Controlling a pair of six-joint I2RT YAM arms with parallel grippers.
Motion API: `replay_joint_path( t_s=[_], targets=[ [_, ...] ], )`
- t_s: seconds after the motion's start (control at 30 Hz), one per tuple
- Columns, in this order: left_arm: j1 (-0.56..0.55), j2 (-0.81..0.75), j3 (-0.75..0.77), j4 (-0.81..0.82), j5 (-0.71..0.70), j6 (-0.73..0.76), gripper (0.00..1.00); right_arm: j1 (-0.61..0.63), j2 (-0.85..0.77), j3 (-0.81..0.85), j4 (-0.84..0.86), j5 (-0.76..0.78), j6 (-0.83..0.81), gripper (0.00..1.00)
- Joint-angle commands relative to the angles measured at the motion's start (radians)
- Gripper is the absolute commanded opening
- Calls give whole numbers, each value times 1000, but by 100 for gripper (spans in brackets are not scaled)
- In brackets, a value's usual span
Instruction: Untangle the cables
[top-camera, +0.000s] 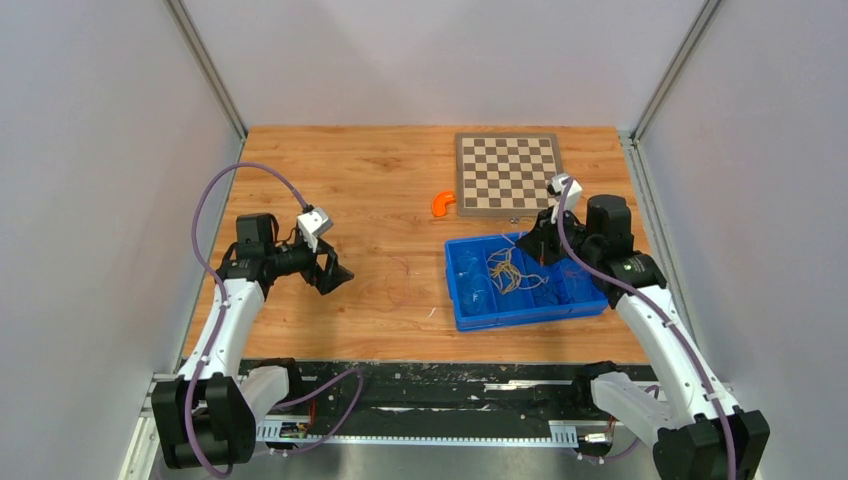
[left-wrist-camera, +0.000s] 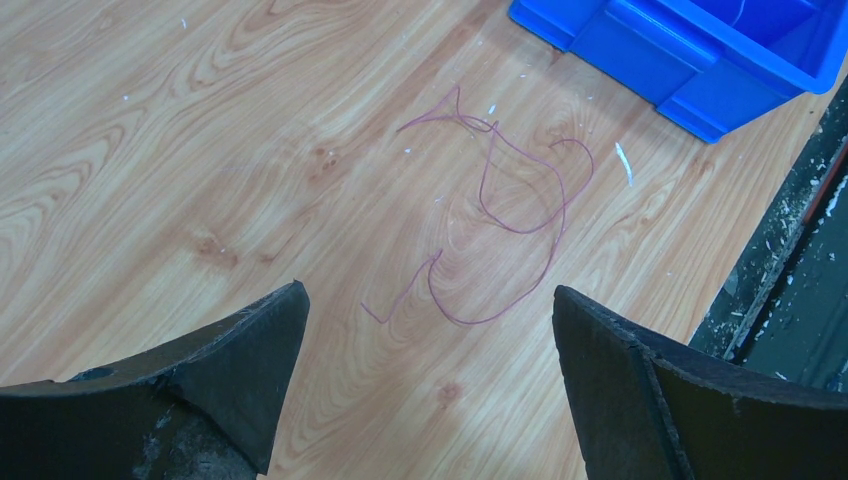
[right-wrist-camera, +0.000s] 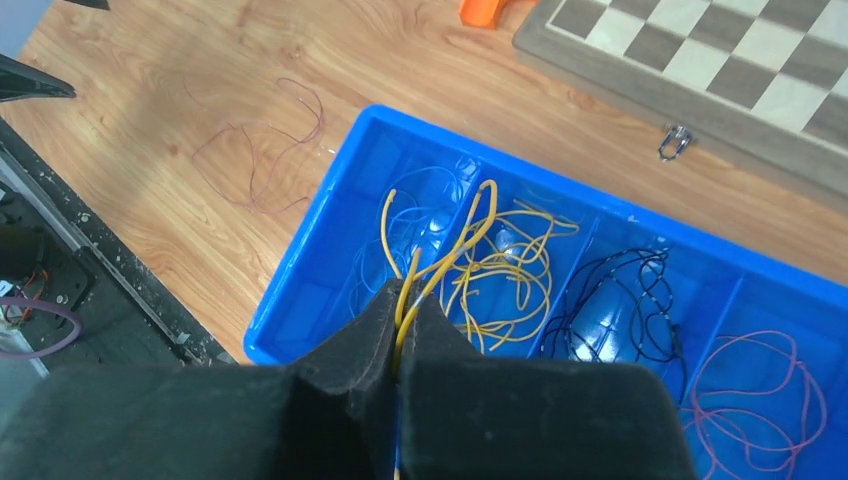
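A thin reddish cable (left-wrist-camera: 500, 215) lies loose in loops on the wooden table (top-camera: 340, 180), alone, just ahead of my left gripper (left-wrist-camera: 428, 300), which is open and empty above it. The same reddish cable (top-camera: 398, 282) shows left of the blue bin (top-camera: 465, 318). In the bin's compartments lie blue cables (right-wrist-camera: 420, 215), a yellow tangle (right-wrist-camera: 500, 265), black cables (right-wrist-camera: 625, 295) and reddish cables (right-wrist-camera: 755, 385). My right gripper (right-wrist-camera: 402, 295) is shut on yellow cable strands above the bin.
A chessboard (top-camera: 507, 172) lies at the back right, with a small orange piece (top-camera: 442, 203) beside it. The blue bin sits close to the table's front right edge. A black metal rail (top-camera: 420, 385) runs along the near edge.
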Motion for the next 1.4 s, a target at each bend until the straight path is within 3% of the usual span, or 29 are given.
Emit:
replay_joint_path(
  t_s=[0.0, 0.33, 0.5, 0.63, 0.87, 1.1, 1.2, 1.37],
  targets=[
    [5, -4, 29, 16, 21, -11, 100, 5, 37, -21, 106, 29, 82, 0],
    [5, 22, 39, 23, 15, -8, 100, 71, 89, 102, 138, 19, 298, 0],
    [5, 32, 48, 21, 16, -10, 100, 73, 104, 122, 156, 94, 330, 0],
    [5, 31, 43, 33, 15, -9, 100, 77, 126, 69, 198, 128, 317, 0],
    [5, 48, 47, 40, 21, -25, 100, 85, 235, -79, 300, 54, 372, 0],
    [5, 19, 47, 19, 8, -1, 100, 87, 280, -169, 293, 235, 398, 0],
    [4, 16, 43, 21, 7, -1, 100, 144, 342, -140, 242, 391, 393, 0],
    [5, 27, 43, 25, 6, -4, 100, 194, 425, -133, 266, 445, 347, 0]
  ],
)
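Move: Some 19 cm below the closed right fingers, and about 4 cm ahead and 1 cm left, lies the middle of the blue box's yellow-cable compartment, where the held yellow cable goes. The blue-cable compartment is about 7 cm left of it and 1 cm nearer the base; the black-cable compartment is 7 cm to its right, level with it. The pink cable lies on the table 22 cm left and 2 cm ahead of the right hand. From the left hand, the yellow-cable compartment is about 30 cm right, 3 cm ahead, 12 cm down. Bobbing first, the right hand dips a little, then lifts about 5 cm while easing forward and left, with the yellow cable still pinched in its shut fingers. It then drops some 18 cm towards the yellow-cable compartment, drifting slightly back and right, as the wrist tips about 25 degrees further down and turns clockwise by roughly 20. ##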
